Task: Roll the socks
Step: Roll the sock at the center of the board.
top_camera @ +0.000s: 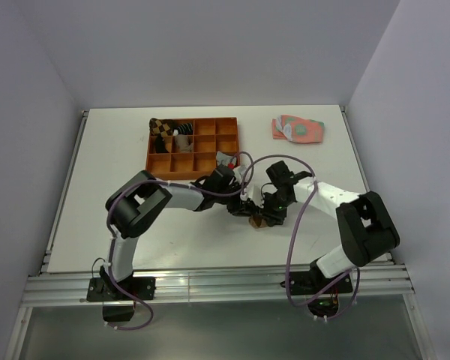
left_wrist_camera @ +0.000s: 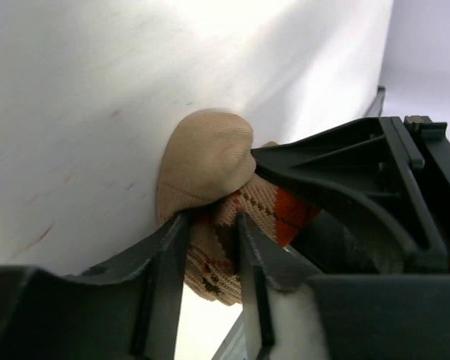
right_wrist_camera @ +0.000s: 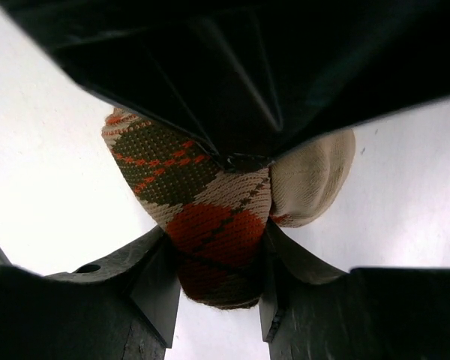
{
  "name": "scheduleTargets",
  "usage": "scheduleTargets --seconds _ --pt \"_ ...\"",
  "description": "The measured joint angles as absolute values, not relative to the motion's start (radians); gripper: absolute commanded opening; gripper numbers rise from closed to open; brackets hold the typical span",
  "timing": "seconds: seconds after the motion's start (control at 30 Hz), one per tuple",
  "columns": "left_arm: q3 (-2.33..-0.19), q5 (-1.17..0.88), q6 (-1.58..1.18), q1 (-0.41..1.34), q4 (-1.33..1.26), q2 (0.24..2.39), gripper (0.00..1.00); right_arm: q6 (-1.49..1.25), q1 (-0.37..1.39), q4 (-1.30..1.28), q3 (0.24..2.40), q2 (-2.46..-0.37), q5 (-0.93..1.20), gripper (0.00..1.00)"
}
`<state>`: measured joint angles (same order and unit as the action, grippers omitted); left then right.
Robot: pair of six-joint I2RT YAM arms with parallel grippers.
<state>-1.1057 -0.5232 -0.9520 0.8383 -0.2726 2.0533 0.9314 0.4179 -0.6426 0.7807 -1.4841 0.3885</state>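
Note:
A tan sock with orange and dark-brown argyle diamonds (top_camera: 256, 220) lies bunched on the white table between my two arms. In the left wrist view the sock (left_wrist_camera: 210, 161) shows its rounded tan toe. My left gripper (left_wrist_camera: 210, 219) stands partly open, its jaws either side of a fold of the knit. In the right wrist view the sock's (right_wrist_camera: 217, 225) orange diamond fills the gap of my right gripper (right_wrist_camera: 215, 234), and both jaws press on it. From above, the left gripper (top_camera: 247, 208) and the right gripper (top_camera: 268, 212) meet over the sock. A grey sock shows near the grippers.
An orange compartment tray (top_camera: 236, 146) stands behind the grippers, with a dark patterned bundle (top_camera: 162, 127) and a grey-and-black bundle (top_camera: 181, 138) in its left cells. Pink-and-green socks (top_camera: 298, 129) lie at the back right. Metal rails run along the table's near edge (top_camera: 210, 281).

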Motion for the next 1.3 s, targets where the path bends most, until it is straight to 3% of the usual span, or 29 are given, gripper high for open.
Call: scheduleTargets --seconds 0.43,0.83,1.3 --pt "-0.894 -0.316 -0.975 0.839 -0.371 1.894 0.50 0.920 0.410 -0.721 0.896 -1.605 0.452 0.19" --pt "-0.752 -0.250 -0.989 0.847 -0.453 1.797 0.57 0.886 0.402 -0.785 0.958 -1.665 0.456 0.19" --pt "-0.622 -0.045 -1.200 1.019 -0.592 1.729 0.63 0.848 0.401 -0.826 0.999 -1.703 0.456 0.18"
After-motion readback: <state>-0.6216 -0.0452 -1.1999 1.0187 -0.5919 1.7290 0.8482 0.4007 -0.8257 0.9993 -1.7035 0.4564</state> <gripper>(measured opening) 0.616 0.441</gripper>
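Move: Just right of the left fingers, which stand open around its end, lies the partly rolled argyle sock, its middle some 3 cm to their right, level with them front to back and about 1 cm lower. The right hand already grips it, with that middle about 3 cm to this hand's left and level fore and aft. The grey sock in the organizer tray is roughly 17 cm ahead and 7 cm left of the left hand; the tray's middle is about 21 cm ahead and 18 cm left. Opening wider, the left fingers come free of the sock and go some 6 cm left, then swing back towards the base by about 5 cm, rising slightly as the wrist turns about 20 degrees counter-clockwise. The right hand keeps its grip on the sock, shifts about 1 cm left, then stays there, tilting its fingertips towards the base. ##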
